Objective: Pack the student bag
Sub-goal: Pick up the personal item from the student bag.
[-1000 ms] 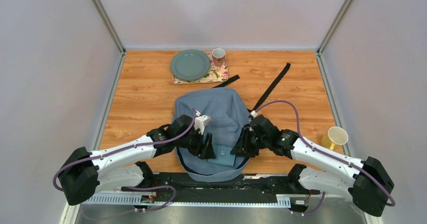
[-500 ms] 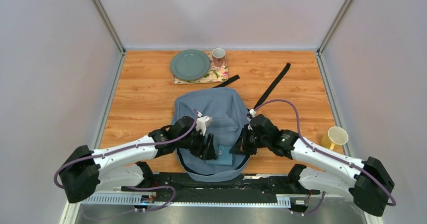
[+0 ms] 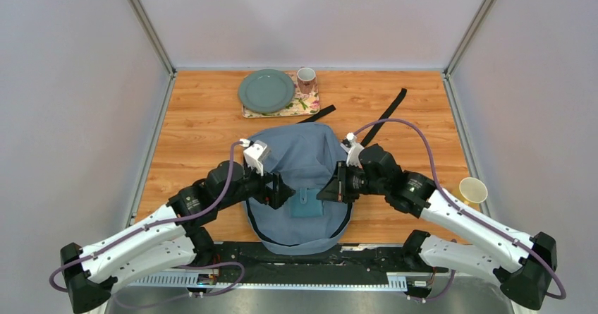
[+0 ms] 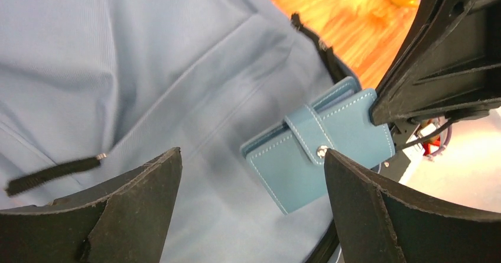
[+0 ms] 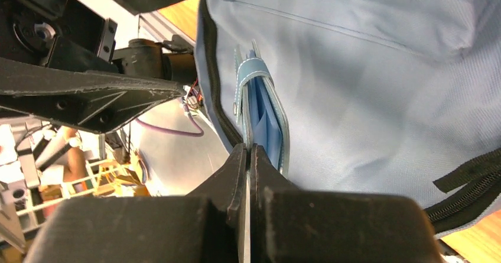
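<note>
The student bag point(image 3: 303, 152) lies flat on the wooden table between my arms, grey-blue, its dark zip along the near edge. A small blue snap wallet point(image 3: 307, 203) is over the bag's near part. My right gripper point(image 3: 326, 192) is shut on the wallet's right edge. In the right wrist view the wallet point(image 5: 266, 121) stands edge-on with one leaf pinched at the tips of the right gripper point(image 5: 248, 151). My left gripper point(image 3: 282, 192) is open just left of the wallet. In its wrist view the left gripper point(image 4: 253, 152) has part of the wallet in view between its open jaws.
A green plate point(image 3: 266, 91) and a patterned mug point(image 3: 306, 80) sit on a floral mat point(image 3: 303, 106) at the back. A yellow cup point(image 3: 472, 190) stands at the right edge. The bag's black strap point(image 3: 384, 116) trails toward the back right.
The left gripper opened wider and rose. The right gripper shut on the wallet's edge and both arms shifted slightly away from the near edge.
</note>
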Controlling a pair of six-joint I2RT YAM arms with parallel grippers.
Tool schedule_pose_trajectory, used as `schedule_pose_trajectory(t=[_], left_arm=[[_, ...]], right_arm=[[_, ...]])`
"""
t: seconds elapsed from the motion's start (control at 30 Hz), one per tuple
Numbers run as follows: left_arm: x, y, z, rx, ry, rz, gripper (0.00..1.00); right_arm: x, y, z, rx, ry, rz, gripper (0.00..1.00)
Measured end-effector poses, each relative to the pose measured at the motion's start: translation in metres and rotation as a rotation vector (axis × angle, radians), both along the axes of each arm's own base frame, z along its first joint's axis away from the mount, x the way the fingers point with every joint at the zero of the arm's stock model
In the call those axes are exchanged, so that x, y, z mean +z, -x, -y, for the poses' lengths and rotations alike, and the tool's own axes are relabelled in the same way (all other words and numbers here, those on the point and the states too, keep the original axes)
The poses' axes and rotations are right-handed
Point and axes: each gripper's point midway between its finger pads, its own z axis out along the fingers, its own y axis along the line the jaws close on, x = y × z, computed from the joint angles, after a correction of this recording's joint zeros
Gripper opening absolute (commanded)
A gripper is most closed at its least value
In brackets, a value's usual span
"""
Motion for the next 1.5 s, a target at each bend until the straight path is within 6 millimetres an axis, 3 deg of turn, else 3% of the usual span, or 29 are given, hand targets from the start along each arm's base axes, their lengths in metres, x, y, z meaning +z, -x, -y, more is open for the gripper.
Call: schedule_pose_trajectory(t=[0.13,0.33,0.5,0.83,1.03,1.13,1.23,1.27,1.33,1.37,1.43,1.47,1.5], left_arm=[[0.033,-0.006,0.007,-0.069,-0.013,0.123,0.96],[0.075,-0.019,0.038,-0.259,-0.019,0.212,0.96],[0.076,-0.017,0.048,-0.422,0.034,0.17,0.96],[0.082,0.037,0.06,-0.798,0.176,0.084,0.97],[0.082,0.049,0.062,-0.879,0.214,0.043,0.9],[0.071,0.048,0.066,-0.896,0.22,-0.024,0.78],[0.06,0.045,0.069,-0.884,0.214,-0.088,0.49],[0.057,0.044,0.07,-0.878,0.212,-0.103,0.28],[0.056,0.042,0.071,-0.868,0.214,-0.114,0.11],[0.057,0.041,0.072,-0.864,0.219,-0.116,0.0],[0.058,0.039,0.074,-0.845,0.218,-0.113,0.0],[0.058,0.036,0.074,-0.831,0.215,-0.11,0.0],[0.056,0.033,0.075,-0.809,0.208,-0.109,0.0]], right_arm=[[0.027,0.001,0.0,0.096,0.014,0.115,0.0],[0.06,0.007,0.002,0.255,0.024,0.288,0.0],[0.065,0.014,0.006,0.348,0.042,0.356,0.0],[0.07,0.02,0.014,0.435,0.07,0.432,0.0],[0.078,0.022,0.014,0.461,0.063,0.457,0.0],[0.08,0.023,0.014,0.469,0.06,0.463,0.0],[0.082,0.023,0.013,0.475,0.057,0.465,0.0],[0.081,0.023,0.013,0.476,0.058,0.465,0.0],[0.081,0.021,0.013,0.472,0.061,0.468,0.0],[0.081,0.02,0.013,0.464,0.067,0.471,0.11],[0.079,0.011,0.016,0.414,0.101,0.478,0.32],[0.078,0.008,0.018,0.385,0.111,0.475,0.55],[0.079,0.003,0.019,0.349,0.123,0.477,0.63]])
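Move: The left hand is open, and the personal item, a blue wallet hanging from the right fingers, lies about 6 cm to its right, 2 cm back and 3 cm lower. The right fingertips are some 11 cm to the left hand's right, about level and at its height; the student bag's middle is about 4 cm right, 1 cm ahead and 14 cm below. From the right hand, the wallet's middle is about 4 cm left, 1 cm back and 3 cm lower. The left fingers close on the wallet's free end: that hand rises about 8 cm and goes right, swings back while turning some 50 degrees clockwise, then sinks a little to pinch. The right hand keeps its pinch while lifting the wallet about 8 cm and turning it counter-clockwise, and at the very end begins to open and eases forward. ##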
